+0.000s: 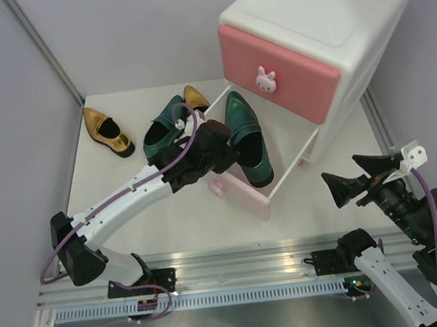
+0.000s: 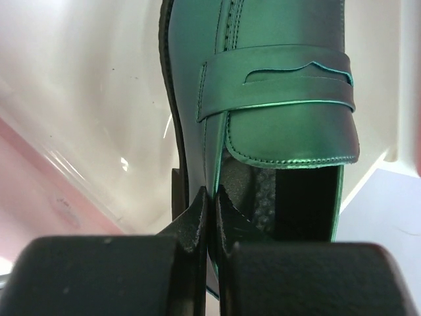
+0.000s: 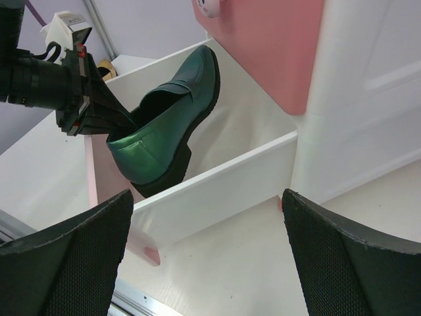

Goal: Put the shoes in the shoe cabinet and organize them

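Observation:
The white shoe cabinet [image 1: 319, 10] stands at the back right with its upper pink drawer front [image 1: 279, 74] shut and its lower drawer [image 1: 242, 196] pulled out. My left gripper [image 1: 229, 156] is shut on the side rim of a dark green shoe [image 1: 247, 136] that lies in the open drawer, toe toward the cabinet. In the left wrist view the fingers [image 2: 197, 217] pinch the shoe's [image 2: 276, 99] side wall. The second green shoe [image 1: 163, 126] and two gold shoes [image 1: 108, 131] [image 1: 195, 97] lie on the table. My right gripper [image 1: 360, 176] is open and empty, right of the drawer.
The right wrist view shows the drawer's white side wall [image 3: 217, 191], the green shoe [image 3: 168, 125] and the left gripper [image 3: 122, 122] beyond my open right gripper [image 3: 207, 197]. Grey walls close the back and left. A metal rail [image 1: 237, 260] runs along the near edge.

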`<state>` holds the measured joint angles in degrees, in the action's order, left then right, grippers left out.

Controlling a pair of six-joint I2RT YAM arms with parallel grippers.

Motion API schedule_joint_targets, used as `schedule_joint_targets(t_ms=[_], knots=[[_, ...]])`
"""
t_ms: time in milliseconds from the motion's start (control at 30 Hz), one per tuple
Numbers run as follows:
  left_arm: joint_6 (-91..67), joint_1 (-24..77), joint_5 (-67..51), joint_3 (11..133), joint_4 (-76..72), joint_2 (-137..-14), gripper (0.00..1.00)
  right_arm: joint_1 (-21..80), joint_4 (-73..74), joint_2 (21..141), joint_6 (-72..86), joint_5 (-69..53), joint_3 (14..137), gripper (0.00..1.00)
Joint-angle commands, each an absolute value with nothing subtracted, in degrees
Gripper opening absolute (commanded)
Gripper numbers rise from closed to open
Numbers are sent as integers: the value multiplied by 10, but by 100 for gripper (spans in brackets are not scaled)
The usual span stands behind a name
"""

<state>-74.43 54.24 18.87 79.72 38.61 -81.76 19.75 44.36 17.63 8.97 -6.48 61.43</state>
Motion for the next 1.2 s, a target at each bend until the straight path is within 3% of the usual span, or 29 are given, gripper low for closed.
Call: schedule_joint_targets(t_ms=[0, 300, 633, 1167], knots=[[-702, 542, 171, 864, 338, -835, 2, 198, 442, 170, 86, -55, 613, 98], [-601, 489, 109, 915, 364, -877, 2, 198, 448, 170, 86, -53, 617, 98], [-320, 411, -16, 1037, 427, -970, 2, 198, 453, 185, 74, -44, 627, 98], [-115, 326, -77, 1063, 433, -1020, 2, 198, 444, 214, 65, -32, 634, 98]])
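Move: The left hand holds the green shoe by its collar inside the open lower drawer. The drawer's left side wall, which the shoe is taken to, has its middle about 11 cm ahead and 8 cm left, rim some 3 cm below the hand. The drawer's front panel is about 6 cm back, 4 left; the near gold shoe stands outside, roughly 20 ahead, 10 left. From the right hand, that wall lies about 20 cm ahead, 35 left. Still pinching the green shoe's collar between nearly shut fingers, the left hand carries it about 10 cm forward, then also some 5 cm left, towards the drawer's left side wall, sinking a couple of centimetres. The wrist turns clockwise by roughly 35 degrees and rolls its left side up, swinging the toe round towards the cabinet. ##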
